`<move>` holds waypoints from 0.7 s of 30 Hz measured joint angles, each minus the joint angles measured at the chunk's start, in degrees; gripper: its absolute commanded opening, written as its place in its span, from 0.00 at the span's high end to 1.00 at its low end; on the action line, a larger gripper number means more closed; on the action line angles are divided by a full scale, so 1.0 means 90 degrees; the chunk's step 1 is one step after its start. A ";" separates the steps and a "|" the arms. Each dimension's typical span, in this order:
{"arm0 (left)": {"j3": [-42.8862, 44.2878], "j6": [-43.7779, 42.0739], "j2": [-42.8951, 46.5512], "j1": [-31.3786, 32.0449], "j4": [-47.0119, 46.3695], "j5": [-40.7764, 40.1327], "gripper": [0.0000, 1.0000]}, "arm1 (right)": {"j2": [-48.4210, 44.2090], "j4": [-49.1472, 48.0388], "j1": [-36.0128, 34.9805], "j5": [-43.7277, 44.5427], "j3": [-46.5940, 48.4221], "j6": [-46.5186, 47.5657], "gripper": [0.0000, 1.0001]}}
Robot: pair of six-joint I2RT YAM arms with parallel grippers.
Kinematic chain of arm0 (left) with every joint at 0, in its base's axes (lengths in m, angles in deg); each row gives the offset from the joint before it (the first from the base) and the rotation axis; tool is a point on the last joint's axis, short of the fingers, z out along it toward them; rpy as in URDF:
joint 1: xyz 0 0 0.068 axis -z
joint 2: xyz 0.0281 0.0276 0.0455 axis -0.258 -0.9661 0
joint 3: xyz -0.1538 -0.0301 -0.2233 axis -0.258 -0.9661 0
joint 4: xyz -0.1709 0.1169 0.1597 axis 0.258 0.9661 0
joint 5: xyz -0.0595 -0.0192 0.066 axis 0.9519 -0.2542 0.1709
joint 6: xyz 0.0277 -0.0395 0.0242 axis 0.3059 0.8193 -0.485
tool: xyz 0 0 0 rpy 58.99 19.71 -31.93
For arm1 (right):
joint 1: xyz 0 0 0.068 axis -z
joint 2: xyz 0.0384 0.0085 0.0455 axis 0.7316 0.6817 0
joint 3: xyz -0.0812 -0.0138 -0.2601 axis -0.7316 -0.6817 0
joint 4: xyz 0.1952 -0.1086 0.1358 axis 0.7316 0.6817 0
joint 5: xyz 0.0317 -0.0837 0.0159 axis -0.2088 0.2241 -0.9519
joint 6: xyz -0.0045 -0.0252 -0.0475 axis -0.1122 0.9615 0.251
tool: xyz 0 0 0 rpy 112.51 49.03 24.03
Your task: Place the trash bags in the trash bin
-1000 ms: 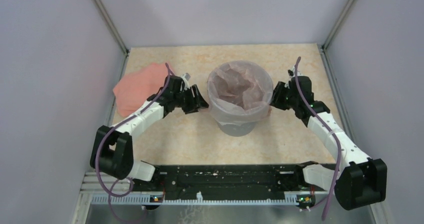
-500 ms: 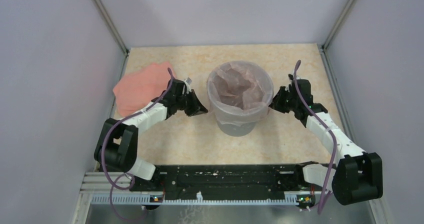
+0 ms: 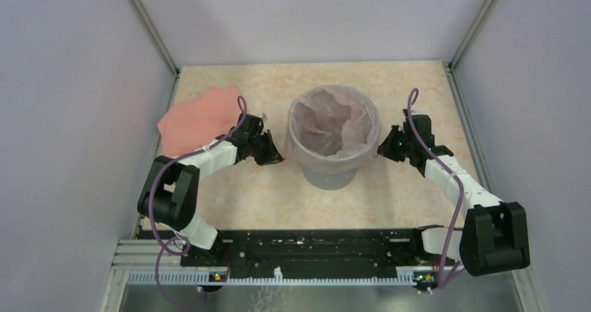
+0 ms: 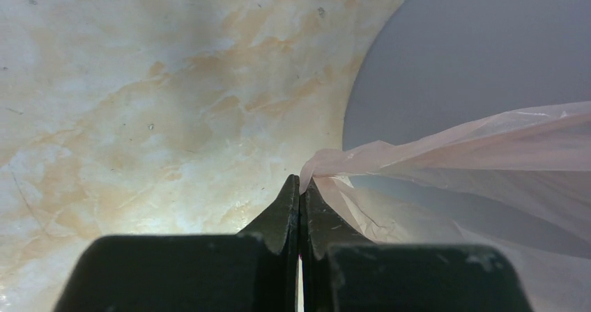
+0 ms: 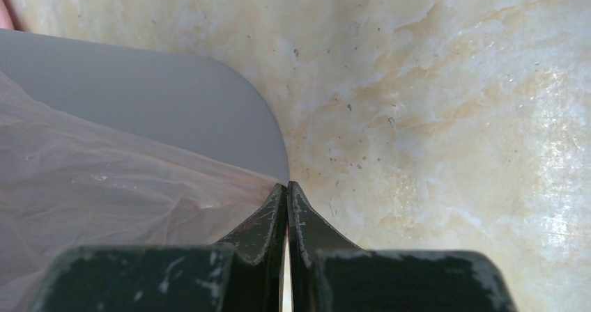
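Observation:
The grey trash bin stands mid-table with a pale-pink trash bag lining it, the film folded out over the rim. My left gripper sits low at the bin's left side. In the left wrist view its jaws are shut on the bag's edge, which stretches away across the bin wall. At the bin's right side, my right gripper is also shut. The right wrist view shows its tips pinching the bag's film by the bin wall.
A flat pile of pink bags lies at the table's left, just behind the left arm. The enclosure's walls stand close on both sides and at the back. Beige marbled tabletop lies in front of the bin.
Both grippers have gone from open to shut on the bag's overhanging edge. Both have dropped lower beside the bin, and the film is drawn tighter over the rim.

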 measured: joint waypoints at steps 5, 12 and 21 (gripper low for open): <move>0.0022 -0.0085 -0.0046 0.0000 0.0044 -0.0092 1.00 | -0.0073 0.0112 0.0002 0.0121 -0.0010 0.0041 0.56; 0.0092 -0.0136 -0.0058 0.0000 0.0112 -0.0151 1.00 | -0.0675 0.0396 0.0024 0.0158 -0.0010 0.0087 0.47; 0.0095 -0.0138 -0.0061 0.0000 0.0129 -0.0146 1.00 | -0.0634 0.0119 0.0029 -0.0590 -0.0175 -0.0253 0.43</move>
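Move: My right hand already pinches the trash bag's lower edge beside the trash bin; the bin's middle is about 14 cm to that hand's left, 2 cm ahead and 2 cm higher. The trash bag lines the bin and hangs over its rim, centred on it and some 6 cm higher still. From my left hand, which pinches the opposite edge, the bin lies roughly 15 cm right, 3 cm ahead and 5 cm up. I open my right fingers from shut to about half and let go of the bag edge. That hand rises about 2 cm and eases back about 1.5 cm, swinging slightly right before coming about 2 cm left, towards the bin, with a small roll that lifts its left side. My left hand holds still and keeps its pinch on the other edge. ##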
